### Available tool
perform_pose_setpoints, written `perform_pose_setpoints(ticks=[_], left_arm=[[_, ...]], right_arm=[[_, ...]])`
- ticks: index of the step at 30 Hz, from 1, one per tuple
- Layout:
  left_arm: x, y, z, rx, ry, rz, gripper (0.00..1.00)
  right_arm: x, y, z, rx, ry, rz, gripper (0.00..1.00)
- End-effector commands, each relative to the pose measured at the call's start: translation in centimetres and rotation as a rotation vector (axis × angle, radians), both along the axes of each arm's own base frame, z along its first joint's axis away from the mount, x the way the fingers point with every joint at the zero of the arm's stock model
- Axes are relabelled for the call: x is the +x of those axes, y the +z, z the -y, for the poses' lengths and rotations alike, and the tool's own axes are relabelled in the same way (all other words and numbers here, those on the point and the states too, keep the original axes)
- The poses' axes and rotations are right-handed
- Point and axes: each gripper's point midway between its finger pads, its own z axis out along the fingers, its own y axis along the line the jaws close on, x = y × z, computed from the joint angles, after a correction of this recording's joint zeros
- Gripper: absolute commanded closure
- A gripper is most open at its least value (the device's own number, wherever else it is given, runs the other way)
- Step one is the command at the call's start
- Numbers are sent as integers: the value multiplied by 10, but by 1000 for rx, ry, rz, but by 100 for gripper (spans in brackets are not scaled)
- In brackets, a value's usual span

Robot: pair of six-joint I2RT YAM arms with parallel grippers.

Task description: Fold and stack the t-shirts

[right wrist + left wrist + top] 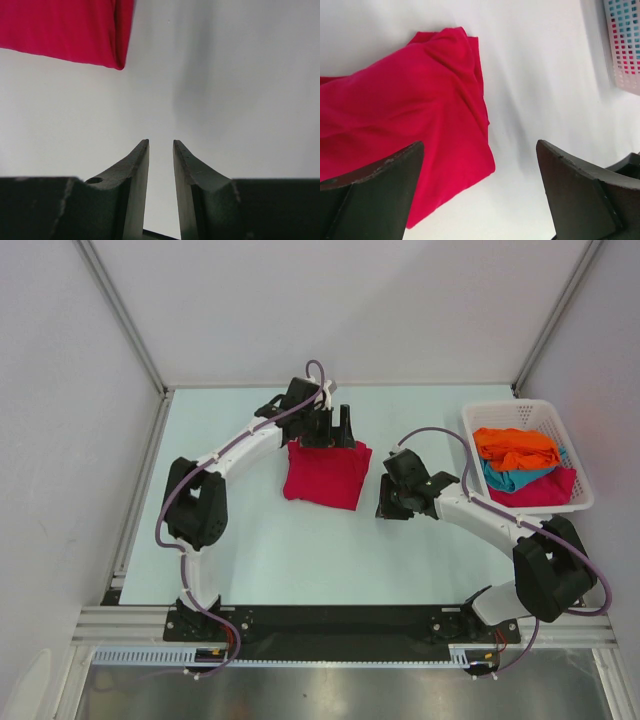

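A crimson red t-shirt lies folded into a rough square on the table's middle; it also shows in the left wrist view and its corner in the right wrist view. My left gripper is open and empty, well above the shirt's far right edge. My right gripper is nearly shut with a narrow gap, empty, over bare table right of the shirt. An orange t-shirt, a teal one and another red one lie crumpled in the basket.
A white slatted basket stands at the table's right side; its wall shows in the left wrist view. Grey walls and metal posts enclose the table on three sides.
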Motion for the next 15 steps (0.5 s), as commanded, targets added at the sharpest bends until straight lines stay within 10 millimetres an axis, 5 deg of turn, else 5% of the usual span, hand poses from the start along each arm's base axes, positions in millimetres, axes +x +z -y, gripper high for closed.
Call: perform_pose_setpoints(ticks=[1,15], left_arm=[[25,-10,-12,17,26,25,0],[62,-33,-7,0,49,30,1]], right_arm=[[6,6,-2,9,5,31,69],[1,6,6,-44,3,-2,69]])
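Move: The folded red t-shirt lies almost beneath the left gripper: its middle is about 1 cm back, 2 cm to the left and 13 cm below, its far right corner about 6 cm ahead and 7 cm to the right. The right gripper waits roughly 15 cm back and 11 cm to the right; the white basket is some 42 cm to the right and 3 cm ahead. From the right gripper the shirt's middle is about 14 cm ahead, 14 cm left and 7 cm below. Lower the left gripper about 5 cm towards the far part of the folded t-shirt, easing it some 3 cm forward with only a slight drift left. Keep the fingers wide open and slanting down to the right, the wrist almost unturned; stop the descent with the fingers apparently still above the cloth. ##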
